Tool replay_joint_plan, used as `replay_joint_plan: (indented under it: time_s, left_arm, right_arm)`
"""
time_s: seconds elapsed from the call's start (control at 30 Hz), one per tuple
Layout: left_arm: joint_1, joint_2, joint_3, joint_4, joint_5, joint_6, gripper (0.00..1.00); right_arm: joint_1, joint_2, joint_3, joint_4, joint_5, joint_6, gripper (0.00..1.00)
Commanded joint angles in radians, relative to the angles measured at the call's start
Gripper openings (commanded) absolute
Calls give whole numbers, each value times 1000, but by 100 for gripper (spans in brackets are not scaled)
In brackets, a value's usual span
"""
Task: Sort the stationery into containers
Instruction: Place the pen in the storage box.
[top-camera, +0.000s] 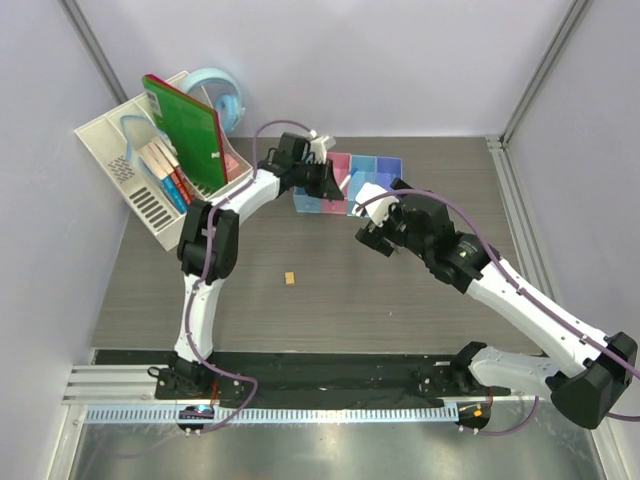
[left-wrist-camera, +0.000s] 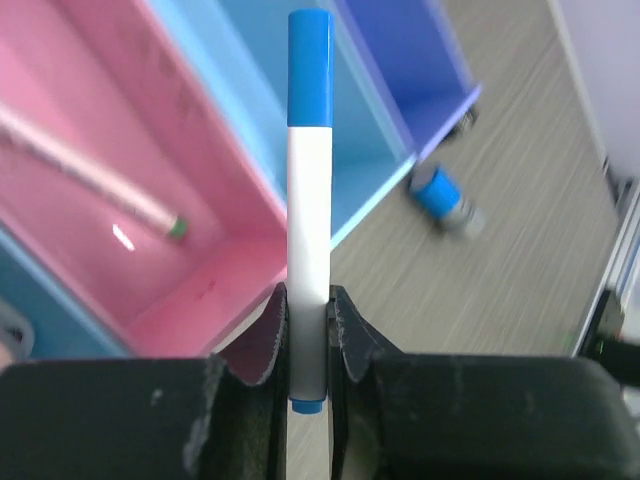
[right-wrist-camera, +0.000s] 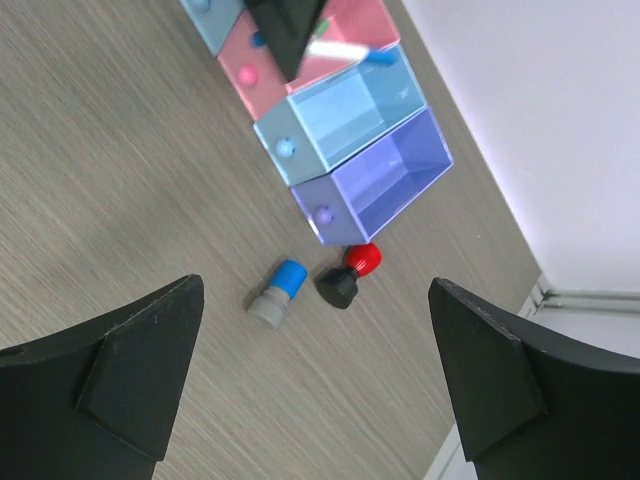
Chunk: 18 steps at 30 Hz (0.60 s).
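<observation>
My left gripper (left-wrist-camera: 308, 292) is shut on a thin white pen with a blue cap (left-wrist-camera: 309, 200) and holds it above the containers (top-camera: 385, 165), over the wall between the pink bin (left-wrist-camera: 120, 240) and the blue bin (left-wrist-camera: 250, 70). A white pen with a green cap (left-wrist-camera: 95, 175) lies in the pink bin. My right gripper (right-wrist-camera: 316, 284) hangs open above the table in front of the violet bin (right-wrist-camera: 385, 190). Below it lie a blue-grey stubby cylinder (right-wrist-camera: 278, 292) and a red-and-black one (right-wrist-camera: 350, 274). A tiny orange block (top-camera: 290, 278) sits alone mid-table.
A white slotted organizer (top-camera: 120, 150) holding a green book (top-camera: 185, 130) stands at the back left, with a pair of light-blue headphones behind it. Walls close in the table on the left, back and right.
</observation>
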Motion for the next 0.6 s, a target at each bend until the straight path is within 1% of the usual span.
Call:
replay_joint_plan:
  time_s: [0.0, 0.17, 0.23, 0.3, 0.5, 0.57]
  left_arm:
    - [-6, 5, 122, 199, -93, -198, 0]
    - [-6, -24, 124, 202, -128, -222, 0]
    - [-4, -27, 118, 202, -188, -211, 0]
    - [-4, -15, 119, 196, -250, -204, 0]
    - [-6, 50, 141, 183, -326, -204, 0]
    - [-4, 66, 164, 177, -329, -199, 0]
  right_arm:
    - [-32, -20, -42, 28, -43, 41, 100]
    - [-54, -31, -55, 34, -44, 53, 100]
    - [-60, -36, -56, 36, -40, 51, 100]
    - [-68, -40, -61, 40, -40, 53, 99]
    - [-83, -42, -68, 56, -32, 56, 100]
    - [-86, -43, -70, 56, -29, 56, 100]
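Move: The left hand already holds the blue-capped pen. The pink compartment of the storage box has its middle about 7 cm ahead of this hand, 1 cm right and some 8 cm below. The green-capped pen lies inside it, about 6 cm ahead and straight in line; the paper-clip compartment is 7 cm ahead and 6 cm left, the light-blue one 7 cm ahead and 7 cm right. From the empty right hand the pink compartment lies some 21 cm ahead, 11 cm left and 23 cm down. Keeping its pinch near the plain end of the blue-capped pen, the left hand goes forward about 7 cm and lifts 5 to 6 cm, swinging a little right and back again, then sinks slightly at the end over the pink compartment, while turning some 20 degrees counter-clockwise so that the pen swings more in line with the compartment's length. The open, empty right hand sinks about 2.5 cm and drifts about as far to the right, clear of the box. ##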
